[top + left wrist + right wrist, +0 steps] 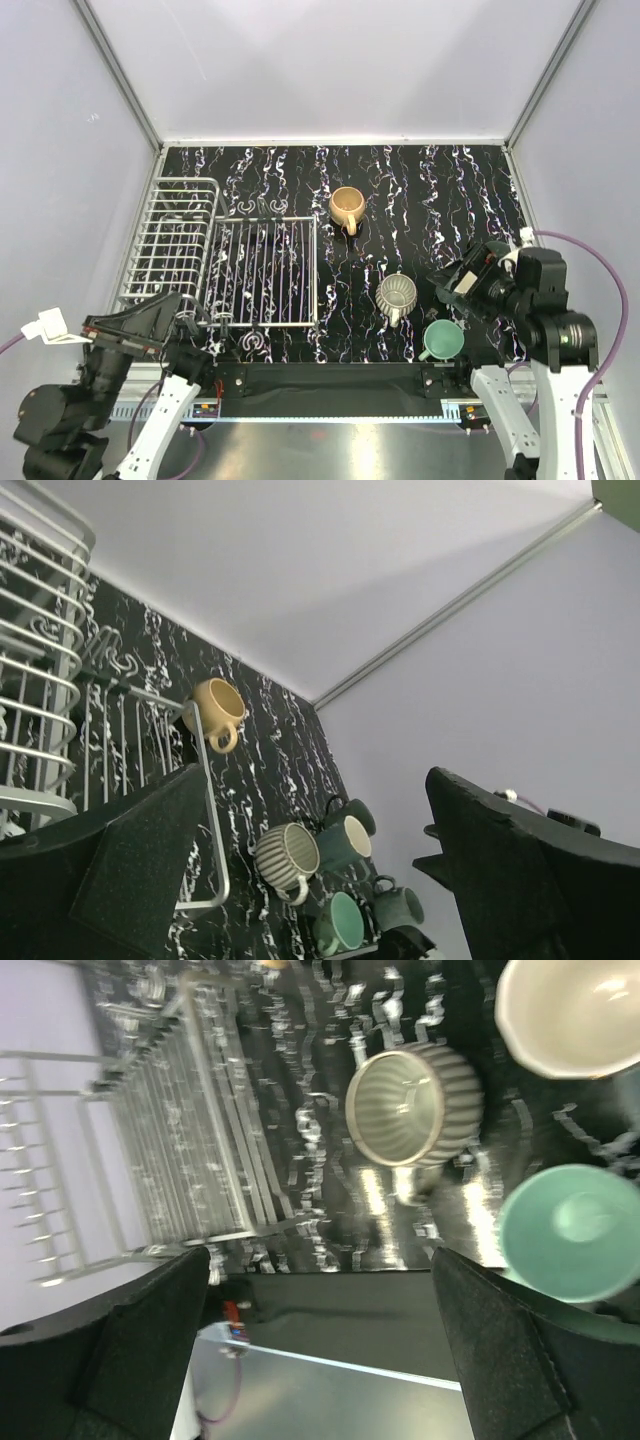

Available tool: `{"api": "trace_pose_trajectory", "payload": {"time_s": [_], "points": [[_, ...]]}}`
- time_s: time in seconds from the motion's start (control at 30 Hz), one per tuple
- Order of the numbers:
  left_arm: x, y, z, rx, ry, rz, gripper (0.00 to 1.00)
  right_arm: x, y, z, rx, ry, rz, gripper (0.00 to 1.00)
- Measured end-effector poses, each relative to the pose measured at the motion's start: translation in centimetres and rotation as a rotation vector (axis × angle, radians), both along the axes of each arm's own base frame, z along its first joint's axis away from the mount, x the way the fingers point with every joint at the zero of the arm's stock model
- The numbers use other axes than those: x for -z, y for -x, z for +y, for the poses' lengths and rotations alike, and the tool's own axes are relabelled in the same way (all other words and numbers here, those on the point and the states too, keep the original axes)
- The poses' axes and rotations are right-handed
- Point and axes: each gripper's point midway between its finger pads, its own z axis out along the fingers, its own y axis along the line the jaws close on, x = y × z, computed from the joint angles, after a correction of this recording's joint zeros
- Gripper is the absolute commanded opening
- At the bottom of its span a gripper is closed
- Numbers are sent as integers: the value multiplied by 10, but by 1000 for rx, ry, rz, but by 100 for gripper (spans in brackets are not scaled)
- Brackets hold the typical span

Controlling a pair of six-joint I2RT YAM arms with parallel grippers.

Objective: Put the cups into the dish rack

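Observation:
The white wire dish rack (230,262) stands at the left and holds no cups. A peach-tan cup (347,207) stands beyond its far right corner. A ribbed grey-beige cup (398,295) and a mint green cup (442,340) stand right of centre. My right gripper (454,288) hovers open and empty just right of the ribbed cup, above the mint one. In the right wrist view (320,1260) the ribbed cup (410,1105), the mint cup (570,1230) and a pale-inside cup (575,1010) show. My left gripper (188,315) is open and empty at the rack's near edge. The left wrist view (315,780) shows grey-teal cups (345,842).
White walls close in the black marbled table on three sides. A black strip (330,378) runs along the near edge between the arm bases. In the top view the right arm hides the grey-teal cups. A purple cable (610,300) loops beside the right arm.

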Motion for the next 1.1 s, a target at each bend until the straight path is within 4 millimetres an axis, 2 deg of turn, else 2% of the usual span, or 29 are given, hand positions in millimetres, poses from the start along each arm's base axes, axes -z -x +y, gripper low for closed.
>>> {"api": "trace_pose_trajectory", "payload": {"time_s": [0.07,0.2,0.3,0.5,0.57,0.63,0.7,0.73,0.8,0.97,1.1], "points": [[-3,5,4,-3,-33,-20,99,2,-5,-5,-14,51,30,100],[11,13,10,1,-111,32,99,-3,-17,-8,-67,116,30,100],[17,9,9,7,-175,90,99,-11,-30,-9,-92,141,39,100],[41,-18,-3,35,-283,236,99,-6,-90,-2,-125,178,131,100],[47,-21,-7,54,-299,254,99,-2,-116,12,-162,236,158,100],[52,-22,-12,79,-305,265,99,-1,-141,33,-204,271,152,96],[58,-23,-17,102,-307,277,99,5,-169,51,-213,293,146,87],[61,-23,-20,115,-307,287,99,9,-182,57,-207,299,148,76],[64,-23,-23,133,-305,295,99,21,-204,63,-188,309,165,71],[63,-20,-29,168,-292,295,99,52,-254,79,-142,350,187,72],[65,-22,-31,182,-304,310,94,73,-275,95,-141,375,185,72]]}}
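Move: Ahead of the right hand by about 32 cm, some 18 cm to its left and 21 cm below it, stands the brown cup. Nearer, the ribbed cup is about 9 cm ahead and 8 cm left, the cream cup about 10 cm ahead and 4 cm right, and the rack's middle about 18 cm ahead and 44 cm left, all roughly 21 cm lower. From the left hand the brown cup is some 39 cm ahead, 26 cm right and 33 cm below. Sweeping fast forward, the right hand leaves the ribbed and cream cups behind and heads some 27 cm out and 10 cm left towards the brown cup, at first nearly level, then sinking about 7 cm as its fingers tip steeper down and close by about a quarter, empty. The left hand, open, draws back a little, then lowers about 6 cm and edges right and forward beside the rack, tipping its fingers down and rolling its left side up. ##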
